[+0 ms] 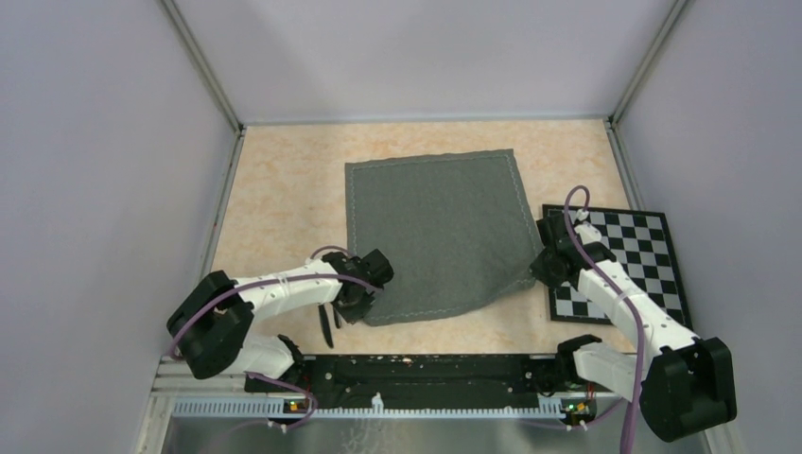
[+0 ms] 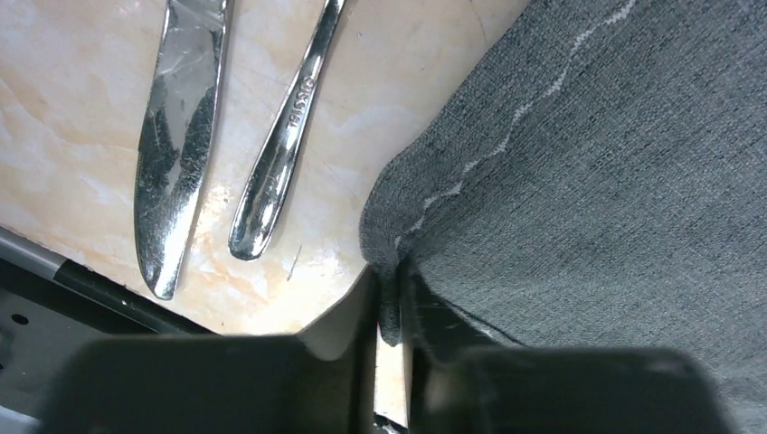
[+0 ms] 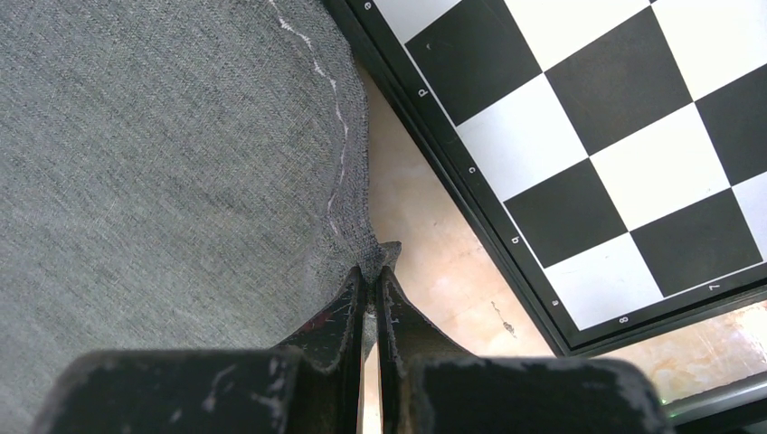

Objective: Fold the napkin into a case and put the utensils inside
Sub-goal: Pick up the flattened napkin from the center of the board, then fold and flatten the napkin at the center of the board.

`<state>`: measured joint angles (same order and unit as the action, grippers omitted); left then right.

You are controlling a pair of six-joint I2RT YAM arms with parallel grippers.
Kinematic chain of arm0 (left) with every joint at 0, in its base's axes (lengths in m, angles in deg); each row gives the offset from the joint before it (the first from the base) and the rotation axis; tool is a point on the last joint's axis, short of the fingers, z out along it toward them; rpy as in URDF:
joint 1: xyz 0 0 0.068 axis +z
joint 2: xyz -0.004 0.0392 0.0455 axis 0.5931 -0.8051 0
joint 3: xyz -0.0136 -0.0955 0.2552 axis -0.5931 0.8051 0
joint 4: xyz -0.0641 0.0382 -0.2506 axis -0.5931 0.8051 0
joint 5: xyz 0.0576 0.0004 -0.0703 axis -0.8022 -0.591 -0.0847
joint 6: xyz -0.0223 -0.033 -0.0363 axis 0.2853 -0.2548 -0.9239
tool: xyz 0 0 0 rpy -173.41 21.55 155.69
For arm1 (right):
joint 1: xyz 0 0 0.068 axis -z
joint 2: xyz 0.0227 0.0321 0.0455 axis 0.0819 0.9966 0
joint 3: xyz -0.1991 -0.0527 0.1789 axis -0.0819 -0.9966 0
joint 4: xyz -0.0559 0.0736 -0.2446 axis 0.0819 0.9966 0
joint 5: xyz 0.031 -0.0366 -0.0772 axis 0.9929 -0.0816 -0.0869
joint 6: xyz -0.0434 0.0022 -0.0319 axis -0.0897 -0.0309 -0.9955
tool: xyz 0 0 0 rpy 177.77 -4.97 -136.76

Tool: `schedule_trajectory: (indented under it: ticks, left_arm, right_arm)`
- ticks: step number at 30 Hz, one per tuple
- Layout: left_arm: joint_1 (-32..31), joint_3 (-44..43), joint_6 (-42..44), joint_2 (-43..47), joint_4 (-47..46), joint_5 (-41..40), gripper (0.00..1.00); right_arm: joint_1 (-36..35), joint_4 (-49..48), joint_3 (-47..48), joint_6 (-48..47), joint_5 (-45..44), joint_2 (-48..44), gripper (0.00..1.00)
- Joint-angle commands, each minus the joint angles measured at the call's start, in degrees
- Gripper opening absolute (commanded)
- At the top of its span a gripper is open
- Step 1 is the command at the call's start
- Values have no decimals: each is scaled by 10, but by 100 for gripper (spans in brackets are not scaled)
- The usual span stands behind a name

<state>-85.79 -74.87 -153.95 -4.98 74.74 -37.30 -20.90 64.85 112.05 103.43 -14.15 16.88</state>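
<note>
The dark grey napkin (image 1: 440,227) lies spread on the table, its near edge lifted and drawn in. My left gripper (image 1: 364,284) is at the near left corner; in the left wrist view its jaws (image 2: 391,280) pinch that corner of the napkin (image 2: 615,181). My right gripper (image 1: 547,268) is shut on the near right corner, with cloth (image 3: 163,163) bunched at its tips (image 3: 371,271). Left of the cloth the knife (image 2: 176,145) lies flat, beside the handle of the other utensil (image 2: 285,127), whose head is out of view.
A black-and-white checkered board (image 1: 634,265) lies at the right, close beside my right gripper and the napkin's edge (image 3: 597,136). Grey walls enclose the table on three sides. A black rail (image 1: 426,374) runs along the near edge between the arm bases.
</note>
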Motion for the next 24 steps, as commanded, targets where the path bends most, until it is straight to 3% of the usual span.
schedule_trajectory:
  ticks: [1, 5, 9, 13, 17, 21, 24]
  left_arm:
    - [-5, 64, -23, -58, -55, 4, 3]
    - [-3, -17, 46, 30, -2, -61, 0]
    - [-3, -108, 180, 185, -5, -91, 0]
    - [-4, -154, 353, 369, -125, -18, 0]
    - [-3, -164, 452, 520, -293, 92, 0]
    - [-3, -255, 513, 531, -316, 184, 0]
    - [-1, -322, 548, 491, -311, 217, 0]
  right_arm:
    - [2, -14, 0, -9, 19, -7, 0]
    - [2, -46, 22, -115, 112, -43, 0]
    - [2, -75, 57, -201, 252, -137, 0]
    - [2, -98, 117, -219, 392, -256, 0]
    - [2, -89, 212, -207, 469, -333, 0]
    - [2, -123, 290, -180, 471, -399, 0]
    - [2, -153, 323, -174, 417, -427, 0]
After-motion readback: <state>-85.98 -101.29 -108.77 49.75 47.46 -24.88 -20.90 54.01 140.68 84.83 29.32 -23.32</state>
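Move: The napkin's near-left corner sits between the left hand's half-closed fingers, right at the table top; the fork lies some 7 cm left of this hand and 5 cm farther out, the knife about 10 cm left and 3 cm out. The right hand, some 5 cm up, already grips the near-right corner, with the chessboard's middle about 20 cm to its right, 2 cm farther out and some 6 cm lower. The left fingers finish closing and pinch the napkin's near-left corner, while the right keep their hold on the near-right one. Then both hands whip upward, left nearly 50 cm and right just under 40, the left swerving out and rightward before coming back, the right going leftward, then well back. Both wrists swing from pointing down to forward and inward. ##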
